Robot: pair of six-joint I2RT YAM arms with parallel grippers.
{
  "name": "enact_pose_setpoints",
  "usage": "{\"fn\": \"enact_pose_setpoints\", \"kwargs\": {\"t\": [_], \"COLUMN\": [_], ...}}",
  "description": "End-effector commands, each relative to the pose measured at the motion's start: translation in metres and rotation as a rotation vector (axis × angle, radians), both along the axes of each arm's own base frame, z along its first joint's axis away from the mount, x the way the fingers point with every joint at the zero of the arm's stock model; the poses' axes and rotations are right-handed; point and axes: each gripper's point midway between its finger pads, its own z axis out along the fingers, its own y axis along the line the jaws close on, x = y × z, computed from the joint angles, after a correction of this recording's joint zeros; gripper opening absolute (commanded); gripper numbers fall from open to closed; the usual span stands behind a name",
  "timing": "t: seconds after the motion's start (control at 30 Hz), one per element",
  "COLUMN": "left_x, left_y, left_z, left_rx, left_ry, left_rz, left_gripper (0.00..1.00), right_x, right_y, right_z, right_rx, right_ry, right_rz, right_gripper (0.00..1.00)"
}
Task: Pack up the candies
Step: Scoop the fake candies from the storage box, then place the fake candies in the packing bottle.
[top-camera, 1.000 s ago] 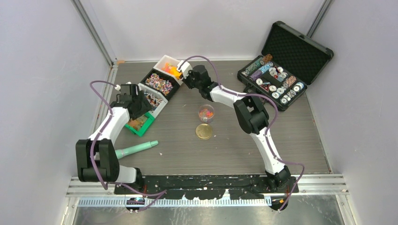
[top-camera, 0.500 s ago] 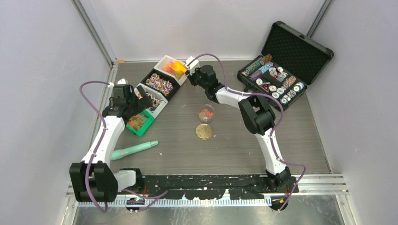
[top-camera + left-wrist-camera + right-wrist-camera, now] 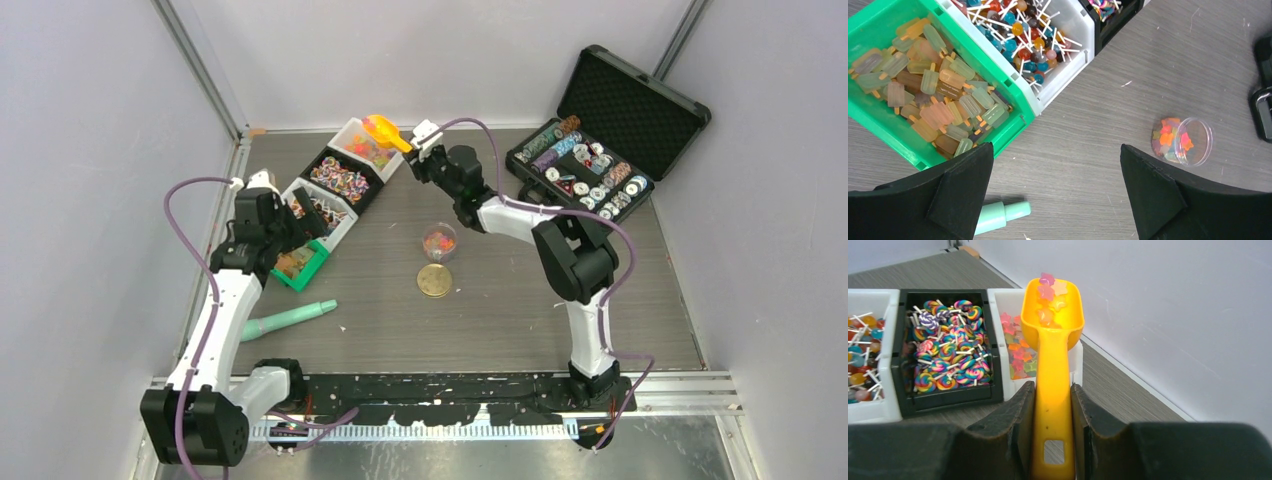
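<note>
My right gripper [image 3: 1052, 387] is shut on the handle of an orange scoop [image 3: 1052, 315], held level above the far white bin [image 3: 350, 138]. Star-shaped candies [image 3: 1050, 295] in pink, orange and yellow fill the scoop's bowl [image 3: 383, 128]. A small clear jar [image 3: 438, 240] with a few candies stands mid-table, also seen in the left wrist view as the jar [image 3: 1182, 141]. My left gripper [image 3: 1056, 150] hangs wide open over the white bin of ball lollipops beside the green bin [image 3: 1013, 127], holding nothing.
A black bin of swirl lollipops [image 3: 338, 180], a white bin of ball lollipops [image 3: 318, 212] and the green bin of popsicle sweets [image 3: 296, 263] form a diagonal row. A gold disc [image 3: 434, 280], a mint-green tool [image 3: 290, 320] and an open chip case [image 3: 590, 150] lie around.
The right gripper has lifted the scoop out of the far white bin, loaded with candies, and drawn it rightward. The left gripper has opened wide and risen higher over the bins.
</note>
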Motion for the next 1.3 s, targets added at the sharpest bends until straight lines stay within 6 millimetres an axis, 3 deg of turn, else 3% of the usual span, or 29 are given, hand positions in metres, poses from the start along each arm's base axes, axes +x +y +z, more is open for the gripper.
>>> {"fn": "enact_pose_setpoints", "kwargs": {"t": [0.0,0.23,0.47,0.67,0.83,0.93,1.27], "left_x": [-0.009,-0.02,-0.029,-0.031,-0.031,-0.037,-0.043], "left_y": [-0.009,-0.023,-0.037,-0.045,-0.045,-0.046,-0.045], "left_z": [0.004,0.01,0.006,0.015,0.02,0.015,0.013], "left_rx": [0.013,-0.016,-0.044,-0.02,-0.034,-0.032,-0.026], "left_ry": [-0.004,-0.017,-0.03,-0.07,-0.082,-0.058,-0.033], "left_rz": [-0.071,-0.146,-0.233,-0.329,-0.315,-0.332,-0.337], "left_gripper": [1.0,1.0,1.0,1.0,1.0,1.0,1.0], "right_x": [-0.031,-0.075,-0.12,-0.163,-0.205,-0.223,-0.254], "right_y": [-0.016,-0.043,-0.061,-0.083,-0.11,-0.128,-0.163], "right_z": [0.102,0.122,0.117,0.097,0.063,0.052,0.028], "right_rx": [0.17,0.207,0.129,0.022,-0.146,-0.228,-0.493], "right_ry": [-0.217,-0.263,-0.247,-0.179,-0.049,0.011,0.167], "right_rz": [0.023,0.038,0.099,0.139,0.17,0.157,0.144], "right_gripper": [0.0,0.0,0.0,0.0,0.0,0.0,0.0]}}
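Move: The right hand holds the loaded scoop. The storage box, a clear round jar, lies about 17 cm back, 6 cm right and 16 cm below it. The gold lid stands some 8 cm nearer the base than the jar; the star-candy bin is roughly 10 cm ahead and 9 cm left of the hand, the swirl-lollipop bin about 2 cm ahead and 15 cm left. From the left hand the jar is about 26 cm right, 3 cm ahead and 15 cm below. Back and to the right, the right hand sweeps the scoop some 25 cm back and 15 cm right from the star-candy bin towards the storage box, first rising about 8 cm, then sinking 5. Its grip stays closed on the handle while the scoop's bowl end tips down about 20 degrees late on. The empty left hand, open, eases about 6 cm back and right, turning clockwise. ##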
